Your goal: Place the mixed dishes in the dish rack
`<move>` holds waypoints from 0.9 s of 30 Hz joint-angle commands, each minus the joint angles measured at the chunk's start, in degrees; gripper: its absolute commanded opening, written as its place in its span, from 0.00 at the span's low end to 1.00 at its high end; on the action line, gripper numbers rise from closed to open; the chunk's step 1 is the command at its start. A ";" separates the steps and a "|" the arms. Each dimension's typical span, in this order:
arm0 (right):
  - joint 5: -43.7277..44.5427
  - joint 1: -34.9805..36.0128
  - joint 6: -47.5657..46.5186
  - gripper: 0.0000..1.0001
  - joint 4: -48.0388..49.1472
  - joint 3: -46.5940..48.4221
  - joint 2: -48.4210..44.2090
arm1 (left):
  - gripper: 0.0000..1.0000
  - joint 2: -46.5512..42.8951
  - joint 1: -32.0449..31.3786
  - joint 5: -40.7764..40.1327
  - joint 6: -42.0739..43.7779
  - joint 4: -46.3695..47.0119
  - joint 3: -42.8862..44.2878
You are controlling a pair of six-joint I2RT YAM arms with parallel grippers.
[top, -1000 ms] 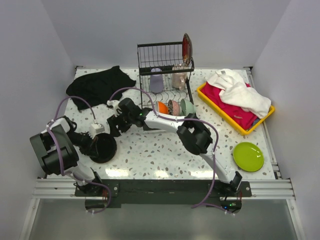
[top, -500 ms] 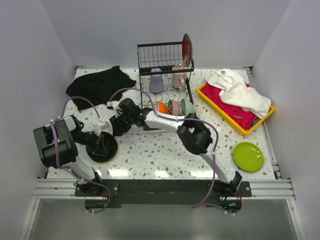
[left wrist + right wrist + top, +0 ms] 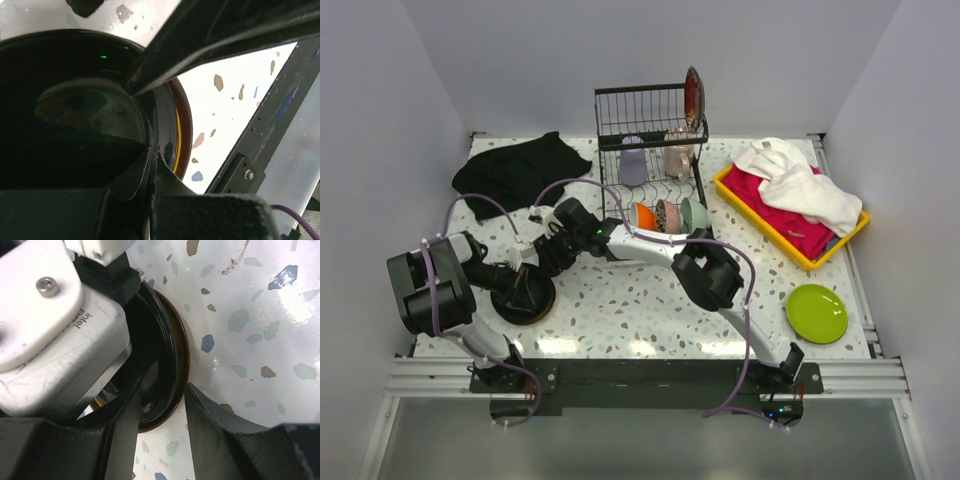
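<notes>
The black plate is at the left front of the table, its dark glossy bowl and brown rim filling the left wrist view. My left gripper is shut inside its rim. My right gripper reaches across from the right and straddles the plate's rim, one finger inside and one outside, still closing on it. The dish rack stands at the back. It holds an orange bowl, a patterned bowl, a pale green bowl, a lavender mug, a pinkish mug and a red floral dish. A lime green plate lies at the front right.
A yellow tray of red and white cloths sits at the right back. A black cloth lies at the back left. The right arm's long links stretch across the middle of the table in front of the rack.
My left arm shifted and turned the black plate a little. My right gripper narrowed its jaws over the rim.
</notes>
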 commanded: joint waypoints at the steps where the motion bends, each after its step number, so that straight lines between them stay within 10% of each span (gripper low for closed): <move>1: -0.68 0.62 1.14 0.41 2.46 3.06 2.50 | 0.00 0.03 -0.12 -6.67 3.15 14.72 -1.25; 9: 0.28 0.71 1.14 0.00 3.96 2.80 2.77 | 0.00 -0.32 0.05 -5.89 2.27 14.20 -0.37; 16: 3.53 0.62 -3.16 0.00 1.67 1.83 -2.42 | 0.33 -4.97 0.75 3.15 -0.89 3.49 14.88; 27: 7.22 0.53 -12.65 0.00 -2.28 -2.83 -13.14 | 0.47 -10.86 1.72 4.66 3.15 -15.34 36.73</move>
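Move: The black plate lies tilted on a brown-and-yellow plate. Its middle is about 7 cm left of the right hand, 5 cm back and 3 cm lower; from the left hand's shut tips, which are down inside it, it is about 3 cm ahead and 2 cm left. The brown plate lies just beneath it, about 6 cm back and 7 cm left of the right hand. From the right hand the orange bowl is roughly 14 cm ahead and 23 cm right, while from the left hand the black cloth is some 30 cm ahead and 3 cm left. While the left fingers stay pressed in the black plate, the right hand, already straddling its far right rim, sinks about 2 cm, shuts its fingers to pinch that rim, then rises some 5 cm from its lowest point, the wrist tilting about 10 degrees. Once the right has closed, the left hand comes off the plate, opens to about half and swings up some 17 cm, forward about 14 cm and a little left towards the black cloth. ##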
